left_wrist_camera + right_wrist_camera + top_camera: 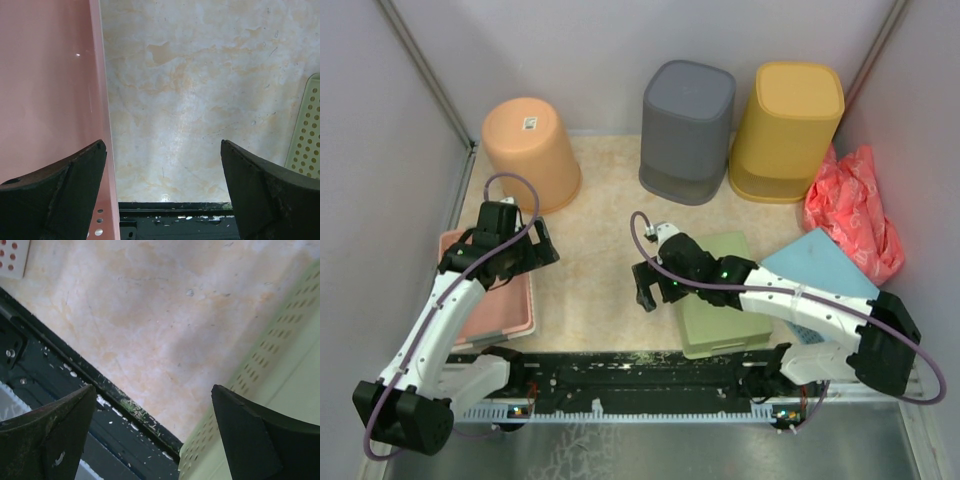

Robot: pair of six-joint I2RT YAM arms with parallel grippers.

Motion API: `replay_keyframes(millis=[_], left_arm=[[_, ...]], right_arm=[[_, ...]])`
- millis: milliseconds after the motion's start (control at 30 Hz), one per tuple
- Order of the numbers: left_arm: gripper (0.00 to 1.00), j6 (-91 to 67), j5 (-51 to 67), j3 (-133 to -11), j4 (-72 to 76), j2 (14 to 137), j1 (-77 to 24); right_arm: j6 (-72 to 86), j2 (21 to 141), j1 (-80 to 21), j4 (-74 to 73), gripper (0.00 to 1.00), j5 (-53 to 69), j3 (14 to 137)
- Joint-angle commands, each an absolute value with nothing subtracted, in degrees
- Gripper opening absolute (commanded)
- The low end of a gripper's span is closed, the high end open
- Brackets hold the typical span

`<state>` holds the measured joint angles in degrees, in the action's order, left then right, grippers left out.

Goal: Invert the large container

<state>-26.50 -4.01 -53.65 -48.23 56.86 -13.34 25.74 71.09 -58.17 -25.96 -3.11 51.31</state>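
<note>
A large pale green container [725, 300] with perforated walls lies base up on the table at front right; its wall shows in the right wrist view [280, 385] and its edge in the left wrist view [306, 131]. My right gripper [656, 294] [152, 387] hangs open just left of it, over bare tabletop and the black front rail, holding nothing. Over the right rim of a pink tray [470, 322] [45, 90], my left gripper [520, 266] [162, 144] is also open and empty.
At the back stand an orange round bucket [532, 150], a grey bin [687, 130] and a yellow bin [787, 130], all mouth down. A red bag [855, 205] and a blue box [820, 270] sit at the right. A black rail [640, 372] runs along the front edge.
</note>
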Motion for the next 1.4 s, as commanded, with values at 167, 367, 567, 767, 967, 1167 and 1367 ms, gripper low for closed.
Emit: replay_keyframes(millis=[167,367,567,767,967,1167,1367], left_arm=[[1.00,-24.81,-4.26,-54.76,-47.95,56.62,-12.92],[1.00,-24.83,-3.67,-54.75,-47.35,56.73,-12.92],[1.00,-24.50,-4.18,-54.85,-47.20,56.84,-12.92],[1.00,-24.43,-3.49,-54.82,-46.90,57.31,-12.92],[1.00,-24.18,-4.39,-55.86,-47.96,56.78,-12.92],[1.00,-24.11,-6.13,-58.17,-51.09,54.63,-12.92],[0.97,-25.18,-9.59,-55.21,-52.42,54.39,-12.92]], right_arm=[[23.88,80.12,-58.88,-25.97,0.99,-11.44,51.28],[17.63,83.67,-50.88,-24.19,0.99,-13.56,51.63],[14.86,86.03,-44.50,-21.46,0.99,-11.93,53.86],[15.95,90.25,-41.11,-20.79,0.99,-11.97,58.35],[19.04,90.14,-41.04,-22.78,0.99,-7.75,63.20],[22.18,81.95,-41.21,-20.58,0.98,0.92,62.81],[26.25,72.72,-41.48,-17.76,0.98,4.81,57.67]])
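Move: The upturned green container lies to my right hand's right, its middle about 17 cm off, level fore and aft and some 4 cm below, with its near side close by my fingers. Beyond it the tilted blue container lies about 45 cm to my right, roughly level. The grey bin stands some 32 cm ahead and 7 cm to the right. From my left hand the green container is about 45 cm to the right and 9 cm back. I sink my open right hand about 6 cm beside the green container, then sweep it low and forward some 13 cm, bearing rightward against the container's left side and pushing it ahead while the wrist turns about 15 degrees clockwise. Then I lift about 8 cm, easing slightly back and left. My left hand waits open by the pink basket and only near the end rises some 2 cm. ##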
